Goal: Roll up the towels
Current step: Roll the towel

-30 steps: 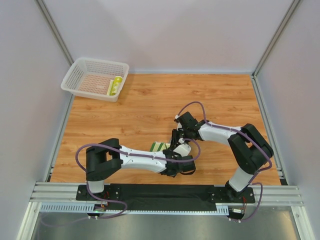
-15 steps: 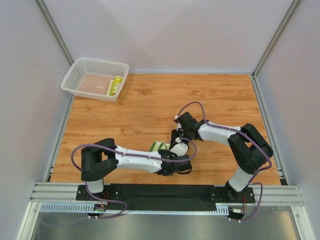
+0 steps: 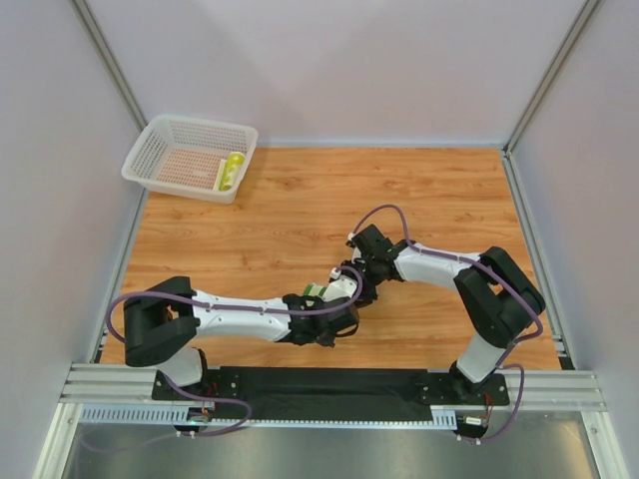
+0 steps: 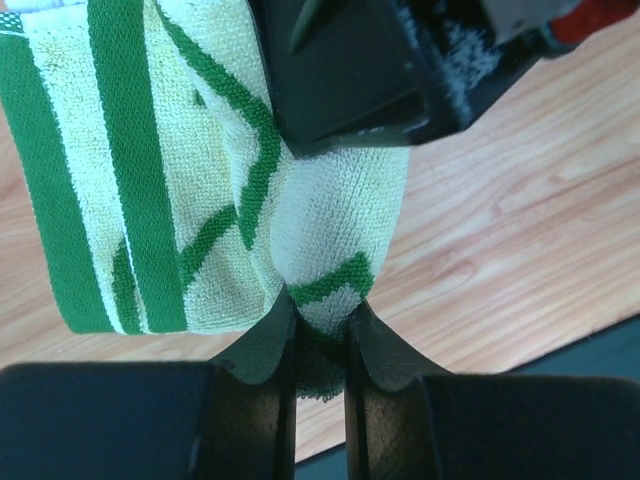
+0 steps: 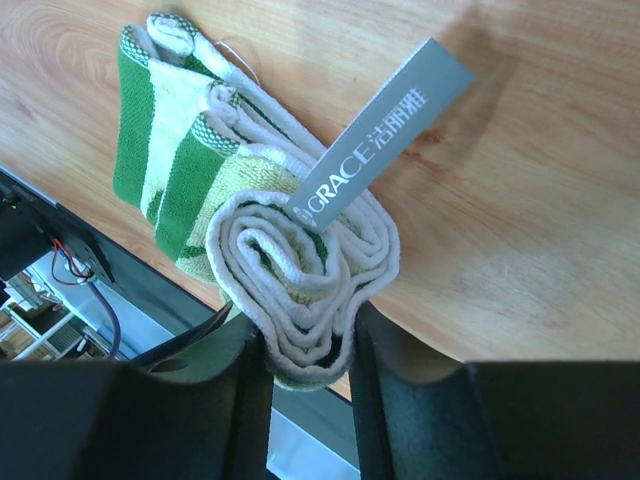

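Note:
A cream towel (image 3: pixel 316 291) with green stripes lies partly rolled near the table's front edge, between the two grippers. In the left wrist view my left gripper (image 4: pixel 320 298) is shut on the lower end of the towel (image 4: pixel 200 200), pinching a fold. In the right wrist view my right gripper (image 5: pixel 305 318) has the coiled end of the towel (image 5: pixel 300 260) between its fingers, touching both. A grey label (image 5: pixel 380 135) sticks up from the coil. From above, the left gripper (image 3: pixel 324 311) and the right gripper (image 3: pixel 345 287) meet over the cloth and hide most of it.
A white mesh basket (image 3: pixel 160 140) stands at the back left corner with a rolled yellow-green towel (image 3: pixel 232 170) inside. The black base rail (image 3: pixel 319 384) runs along the near edge, just in front of the grippers. Grey walls close the sides and back.
The left gripper has shut on the towel's end and the left arm has drawn back to the left. The right gripper followed slightly left with the roll.

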Robot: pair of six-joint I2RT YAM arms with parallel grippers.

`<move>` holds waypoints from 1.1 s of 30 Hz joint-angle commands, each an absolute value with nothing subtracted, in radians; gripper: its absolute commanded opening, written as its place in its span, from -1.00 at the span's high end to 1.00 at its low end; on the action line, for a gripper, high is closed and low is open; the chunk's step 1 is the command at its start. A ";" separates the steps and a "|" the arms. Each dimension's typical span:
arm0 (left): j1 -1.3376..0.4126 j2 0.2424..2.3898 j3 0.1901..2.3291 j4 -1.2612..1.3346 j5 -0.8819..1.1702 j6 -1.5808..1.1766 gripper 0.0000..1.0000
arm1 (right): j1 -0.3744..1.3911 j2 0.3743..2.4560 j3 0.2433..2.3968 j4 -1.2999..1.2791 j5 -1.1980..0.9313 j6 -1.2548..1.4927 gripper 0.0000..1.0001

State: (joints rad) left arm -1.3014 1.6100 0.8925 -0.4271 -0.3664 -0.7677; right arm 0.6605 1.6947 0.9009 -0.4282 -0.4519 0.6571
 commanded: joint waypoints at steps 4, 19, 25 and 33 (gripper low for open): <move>-1.255 1.539 0.770 -0.335 -0.157 -0.773 1.00 | 0.635 1.703 0.902 -0.532 -0.348 0.603 0.28; -1.048 1.287 0.485 -0.011 0.138 -0.920 1.00 | 0.546 1.675 0.931 -0.629 -0.293 0.565 -0.19; -1.005 1.249 0.472 -0.011 0.187 -0.971 1.00 | 0.489 1.712 1.031 -0.707 -0.282 0.526 -0.24; -0.930 1.288 0.445 0.027 0.285 -1.015 1.00 | 0.456 1.658 1.081 -0.756 -0.245 0.520 -0.24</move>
State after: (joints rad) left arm -0.9512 1.2709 0.4614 0.0093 0.2245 -0.9737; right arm 0.4583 1.7042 1.0519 -0.7136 -0.2840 0.5407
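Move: The half-rolled towel is between the hands: its middle sits about 3 cm ahead of the left hand and 2 cm to its right, at fingertip height. From the right hand it is roughly 3 cm back and 4 cm left, also level. The towel's flat part lies some 7 cm left of the right hand, with neither forward nor back offset, and the grey label sticks out about 3 cm ahead and 1 cm left of that hand. The right fingers spread off the towel roll's far end, edging right as they open, then the hand sweeps clear to the right and forward, about 9 cm in all, rising slightly. The left fingers keep their pinch on the near end; that hand first dips slightly back and right, then goes up and left about 2 cm, tilting some 35 degrees so its fingers point more to the right. ##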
